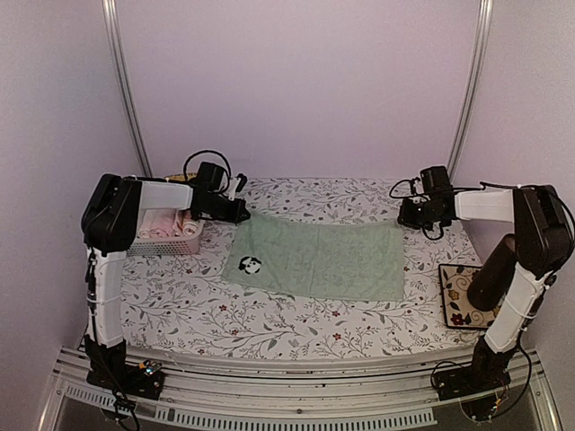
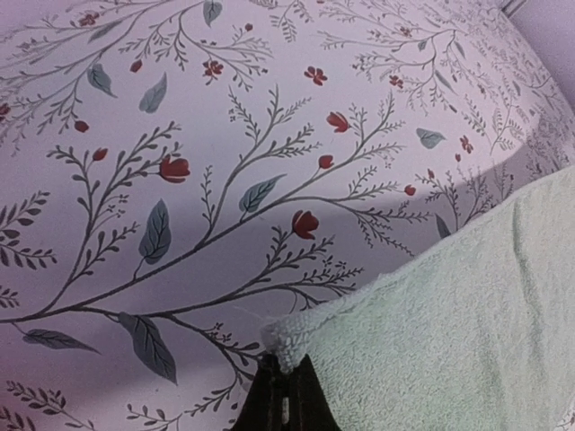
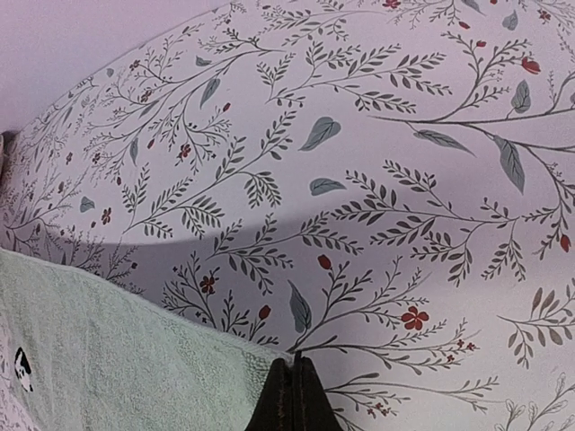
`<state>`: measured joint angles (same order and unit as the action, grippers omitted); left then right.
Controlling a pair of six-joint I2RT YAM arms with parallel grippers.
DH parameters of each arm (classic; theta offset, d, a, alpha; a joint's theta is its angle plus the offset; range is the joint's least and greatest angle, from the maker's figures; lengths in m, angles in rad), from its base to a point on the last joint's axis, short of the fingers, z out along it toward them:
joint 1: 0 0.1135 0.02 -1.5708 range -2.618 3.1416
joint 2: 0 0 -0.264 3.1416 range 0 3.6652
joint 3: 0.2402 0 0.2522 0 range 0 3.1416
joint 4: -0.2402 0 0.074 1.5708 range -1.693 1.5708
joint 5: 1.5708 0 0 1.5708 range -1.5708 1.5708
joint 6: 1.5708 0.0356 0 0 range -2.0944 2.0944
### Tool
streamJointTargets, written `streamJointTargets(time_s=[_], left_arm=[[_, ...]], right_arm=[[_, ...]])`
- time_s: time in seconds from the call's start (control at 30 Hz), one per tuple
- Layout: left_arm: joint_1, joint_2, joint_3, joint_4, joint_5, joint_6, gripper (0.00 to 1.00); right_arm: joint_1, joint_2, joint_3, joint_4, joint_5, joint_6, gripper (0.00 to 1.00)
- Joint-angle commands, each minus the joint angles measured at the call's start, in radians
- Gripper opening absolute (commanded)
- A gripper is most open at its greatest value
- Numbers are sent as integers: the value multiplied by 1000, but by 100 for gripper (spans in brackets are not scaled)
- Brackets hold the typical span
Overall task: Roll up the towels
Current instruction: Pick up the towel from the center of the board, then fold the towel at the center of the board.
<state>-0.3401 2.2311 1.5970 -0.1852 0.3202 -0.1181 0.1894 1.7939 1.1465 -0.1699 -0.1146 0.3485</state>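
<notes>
A pale mint green towel (image 1: 323, 260) lies spread flat on the flowered table cover, with a small dark-and-white mark (image 1: 250, 265) near its front left corner. My left gripper (image 1: 241, 214) is shut on the towel's far left corner, and the left wrist view shows the fluffy corner (image 2: 286, 346) pinched at the tips of the gripper (image 2: 286, 366). My right gripper (image 1: 402, 218) is shut at the far right corner. In the right wrist view the towel (image 3: 108, 359) edge runs into the closed tips of that gripper (image 3: 295, 361). An orange-salmon towel is not clearly visible.
A white lattice basket (image 1: 162, 244) holding pale pink rolled cloths (image 1: 166, 223) stands at the left, just beside the left arm. A patterned square mat (image 1: 463, 294) lies at the right front edge, partly under the right arm. The backdrop wall rises behind the table.
</notes>
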Motion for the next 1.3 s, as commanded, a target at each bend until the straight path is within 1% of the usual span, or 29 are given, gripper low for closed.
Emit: streamJointTargets(time_s=[0.0,0.23,0.37,0.5,0.67,0.83,0.97,1.03,1.17,1.27], left_arm=[[25,-116,-81,103,-11,8,0],[31,-250,-266,197,27,38,0],[31,-274,-309,179,62,52,0],[27,-322,-395,246,101,53,0],[14,-359,-441,242,57,93,0],[-23,-391,-502,248,-25,117,0],[-39,-404,-545,302,-69,145,0],[-48,-408,-550,314,-42,179,0],[-90,-435,-579,335,-106,233,0],[-110,-468,-632,398,-131,258,0]], right_arm=[[-11,-98,-31,1,-20,-14,1],[-10,-254,-206,-25,-93,-7,1],[-1,-325,-291,-41,-115,1,1],[19,-387,-354,-57,-107,8,1],[40,-434,-400,-77,-108,20,1],[57,-452,-418,-111,-98,32,1],[59,-474,-435,-145,-69,38,1],[59,-482,-440,-160,-67,40,1],[66,-495,-464,-177,-74,49,2],[75,-515,-493,-184,-79,55,1]])
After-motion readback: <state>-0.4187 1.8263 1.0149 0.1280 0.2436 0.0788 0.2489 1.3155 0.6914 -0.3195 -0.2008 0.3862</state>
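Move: Both shut grippers already hold the green towel's lifted far edge. From the left hand, the towel's near-left corner is about 20 cm back and 3 cm left, 4 cm below; the panda is some 15 cm back and 2 cm right, and the basket roughly 20 cm left, level with it. From the right hand, the near-right corner lies about 22 cm back, 3 cm left and 8 cm below, the tray some 20 cm back and 12 cm right. Keeping both corners pinched, the two hands draw the towel's far edge back over the towel towards its near edge, the right leading with about 15 cm, first lifting 2 to 3 cm and then sinking to a little below its starting height. The left first rises nearly 5 cm as it sets off, comes back some 10 cm in all and sinks slightly at the end, its fingertips tilting upward and outward. ##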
